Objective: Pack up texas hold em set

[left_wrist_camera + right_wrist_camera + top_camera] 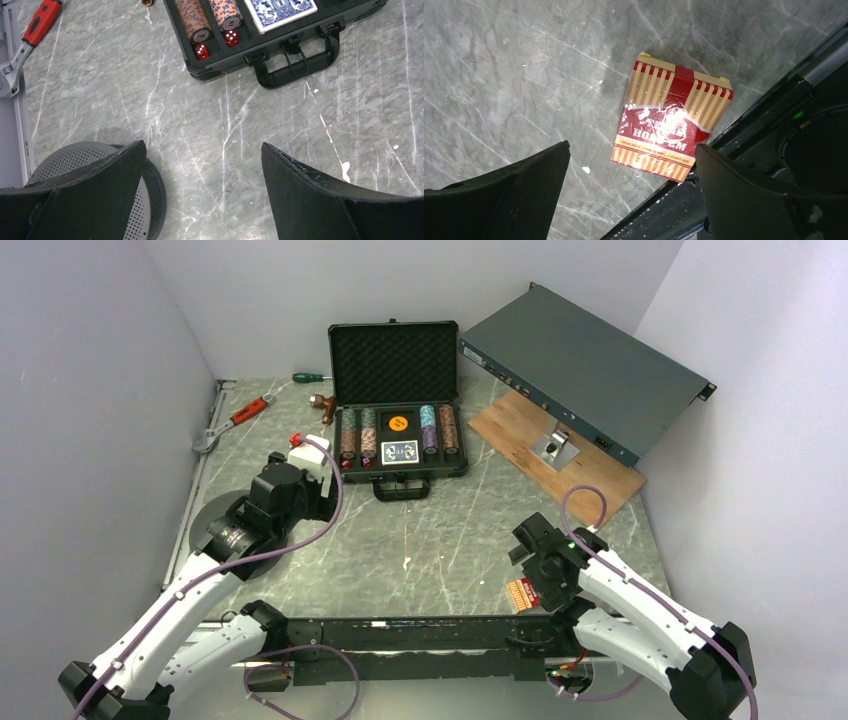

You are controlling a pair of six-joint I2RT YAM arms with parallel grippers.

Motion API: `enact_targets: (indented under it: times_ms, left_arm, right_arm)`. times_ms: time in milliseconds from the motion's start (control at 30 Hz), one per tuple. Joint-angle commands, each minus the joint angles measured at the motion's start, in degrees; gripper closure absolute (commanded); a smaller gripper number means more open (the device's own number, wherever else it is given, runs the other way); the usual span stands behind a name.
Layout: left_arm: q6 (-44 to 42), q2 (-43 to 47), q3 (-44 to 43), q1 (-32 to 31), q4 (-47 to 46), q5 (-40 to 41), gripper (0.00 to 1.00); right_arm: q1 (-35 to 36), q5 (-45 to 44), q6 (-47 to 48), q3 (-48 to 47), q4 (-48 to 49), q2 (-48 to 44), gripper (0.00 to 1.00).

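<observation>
The black case (438, 466) lies open at the table's back, its egg-crate foam lid (393, 362) upright. Inside stand striped chip stacks (349, 437), a blue card deck (398, 451) and two red dice (202, 51). Its handle (295, 65) faces me. A red card deck (671, 131) lies flat on the table by the near rail. My right gripper (631, 147) is open above the table, the deck just ahead of its right finger. Short of the case's front left corner, my left gripper (202, 147) is open over bare table, holding nothing.
A long grey-green rack box (585, 365) leans over a wooden board (590, 475) at the back right. A red-handled wrench (235, 418) and green screwdriver (310, 377) lie back left. A perforated round disc (145, 200) sits under my left finger. A black rail (400, 630) runs along the near edge.
</observation>
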State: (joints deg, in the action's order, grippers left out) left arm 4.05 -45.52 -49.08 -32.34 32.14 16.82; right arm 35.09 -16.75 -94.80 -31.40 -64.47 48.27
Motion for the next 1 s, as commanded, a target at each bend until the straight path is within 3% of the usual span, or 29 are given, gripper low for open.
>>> enact_targets:
  times_ms: [0,367,767,967]
  left_arm:
    - [-0.6,0.5,0.2,0.2,-1.6,0.1,0.09]
    - [-0.7,0.3,0.1,0.2,-1.7,-0.3,0.09]
    - [-0.7,0.2,0.2,0.2,-1.7,-0.5,0.09]
    - [-0.8,0.1,0.1,0.2,-1.8,-0.6,0.09]
  right_arm:
    - [0.2,2.2,-2.6,1.4,-2.8,2.3,0.00]
    - [0.2,2.4,-2.5,0.7,-2.1,9.5,0.01]
    - [0.2,-3.1,-1.2,1.9,1.8,7.2,0.30]
    - [0.1,-3.6,12.8,-0.7,12.5,11.0,0.39]
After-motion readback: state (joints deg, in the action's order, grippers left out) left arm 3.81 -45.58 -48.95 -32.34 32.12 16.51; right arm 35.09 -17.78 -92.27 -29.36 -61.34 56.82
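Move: Just under the right hand's open fingers lies the card box, about 3 cm below, 2 cm to the right and 1 cm back. The table edge runs some 5 cm behind the box. Far out, the chip case's middle stands about 30 cm ahead and 26 cm to the left of the right hand, the wooden board's middle 27 cm ahead and 7 cm right. From the left hand, the box is roughly 42 cm right, 15 cm back and 21 cm below. Sinking about 2.5 cm onto the card box, the right hand draws back nearly 2 cm and swings its fingertips some 10 degrees towards the base until they point almost straight down. The fingers then close from wide open and pinch the box by its long sides, while the hand stays low and eases about 1 cm forward again with a slight drift right. ##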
